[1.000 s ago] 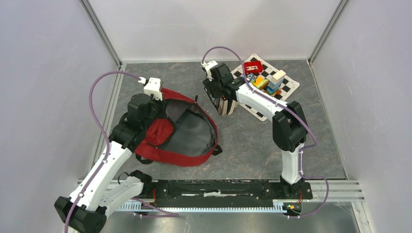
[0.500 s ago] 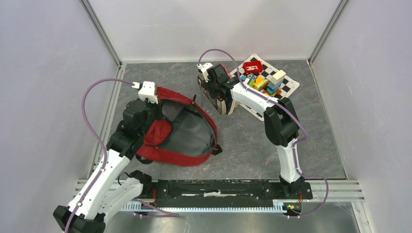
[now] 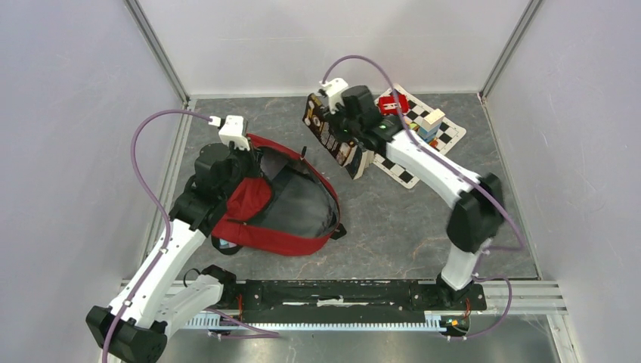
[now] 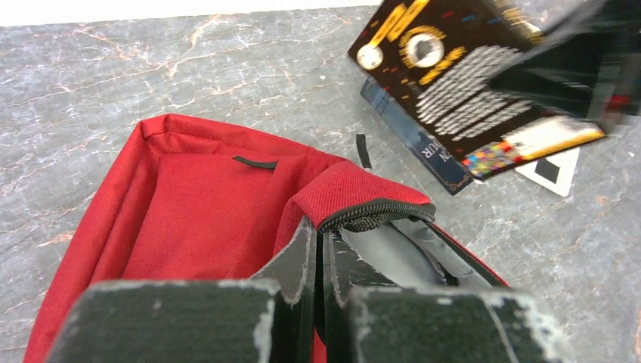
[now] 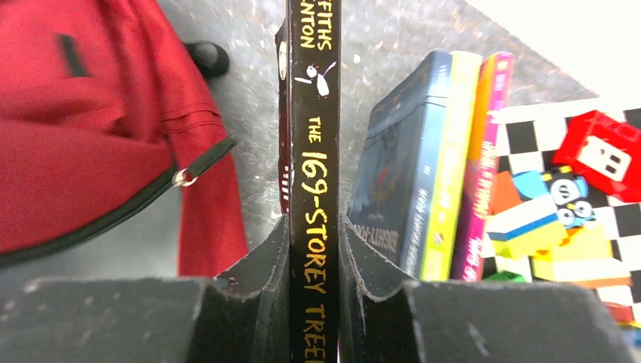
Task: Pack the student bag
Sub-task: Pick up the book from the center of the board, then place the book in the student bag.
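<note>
The student bag [image 3: 257, 208] lies open on the table's left half, dark red with a grey lining [image 3: 298, 204]. My left gripper [image 4: 320, 246] is shut on the zipped rim of the bag's opening [image 4: 378, 214] and holds it up. My right gripper [image 5: 314, 238] is shut on the spine of a black book [image 5: 313, 113] with yellow lettering. That book [image 3: 329, 132] hangs tilted in the air just right of the bag, above the other books.
Three more books [image 5: 431, 174] stand upright beside the lifted one: dark blue, yellow and pink. A checkered mat [image 3: 450, 134] at the back right carries a red toy block [image 3: 393, 103] and several coloured blocks [image 3: 427, 125].
My right gripper has closed on the black book and lifted it up out of the row, tilting it. The left arm has barely shifted, still holding the bag's rim.
</note>
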Controlling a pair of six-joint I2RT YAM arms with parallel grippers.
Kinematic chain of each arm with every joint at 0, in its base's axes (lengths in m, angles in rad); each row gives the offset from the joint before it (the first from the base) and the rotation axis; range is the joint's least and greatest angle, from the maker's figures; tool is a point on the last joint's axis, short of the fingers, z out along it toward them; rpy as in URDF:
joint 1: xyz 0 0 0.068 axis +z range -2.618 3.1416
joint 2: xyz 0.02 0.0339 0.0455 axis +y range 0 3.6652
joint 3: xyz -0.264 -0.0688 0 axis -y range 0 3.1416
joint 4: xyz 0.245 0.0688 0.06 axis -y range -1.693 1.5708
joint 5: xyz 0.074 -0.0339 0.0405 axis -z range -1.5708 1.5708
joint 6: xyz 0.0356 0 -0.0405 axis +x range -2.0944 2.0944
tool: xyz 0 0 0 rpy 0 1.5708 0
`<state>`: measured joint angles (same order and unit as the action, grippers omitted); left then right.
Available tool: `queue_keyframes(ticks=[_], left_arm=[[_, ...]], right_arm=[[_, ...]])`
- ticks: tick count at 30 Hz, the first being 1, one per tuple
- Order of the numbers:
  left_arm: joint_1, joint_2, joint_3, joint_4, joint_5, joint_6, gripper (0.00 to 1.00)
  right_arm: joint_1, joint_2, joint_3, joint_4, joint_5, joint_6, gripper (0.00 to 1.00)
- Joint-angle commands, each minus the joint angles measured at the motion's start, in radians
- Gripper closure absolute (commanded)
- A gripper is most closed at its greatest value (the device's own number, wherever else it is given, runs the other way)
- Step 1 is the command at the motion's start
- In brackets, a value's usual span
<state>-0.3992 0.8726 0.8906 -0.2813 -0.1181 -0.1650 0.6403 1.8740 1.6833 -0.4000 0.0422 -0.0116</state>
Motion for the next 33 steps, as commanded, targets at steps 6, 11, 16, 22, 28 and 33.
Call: queue_keyframes(ticks=[6,11,16,22,28,33], left_arm=[[0.025,0.036,0.104,0.114,0.036,-0.11,0.98],[0.033,0.065,0.141,0.131,0.081,-0.117,0.98],[0.059,0.056,0.108,0.146,0.169,-0.132,0.98],[0.059,0.05,0.088,0.134,0.208,-0.112,0.98],[0.059,0.043,0.088,0.129,0.241,-0.123,0.98],[0.059,0.037,0.079,0.143,0.258,-0.121,0.98]], right_arm=[[0.001,-0.478,-0.357,0.196,-0.131,0.183,1.0],[0.001,-0.605,-0.512,0.248,-0.283,0.316,1.0],[0.008,-0.687,-0.713,0.428,-0.422,0.426,1.0],[0.035,-0.69,-0.767,0.515,-0.478,0.49,1.0],[0.098,-0.686,-0.767,0.606,-0.438,0.538,1.0],[0.141,-0.64,-0.793,0.649,-0.354,0.543,1.0]])
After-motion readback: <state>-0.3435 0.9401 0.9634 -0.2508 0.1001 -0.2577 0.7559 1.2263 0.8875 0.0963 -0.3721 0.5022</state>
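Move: The right hand already holds the treehouse book, lifted clear. From it the bag's mouth lies about 20 cm back, 10 cm to the left and some 12 cm lower. The remaining books stand close by, 6 cm to its right and 3 cm back; the chessboard lies about 23 cm right and 4 cm back. From the left hand, already pinching the bag's rim, the mouth's middle is roughly 11 cm right, 9 cm back and 15 cm lower. Keep the right fingers shut on the book and draw it back about 20 cm towards the bag's mouth, arching up some 10 cm first, sinking again, then rising a little while easing left. Roll the right hand some 35 degrees, its left side rising. With the left, hold the rim, lift slightly, then shift right. ##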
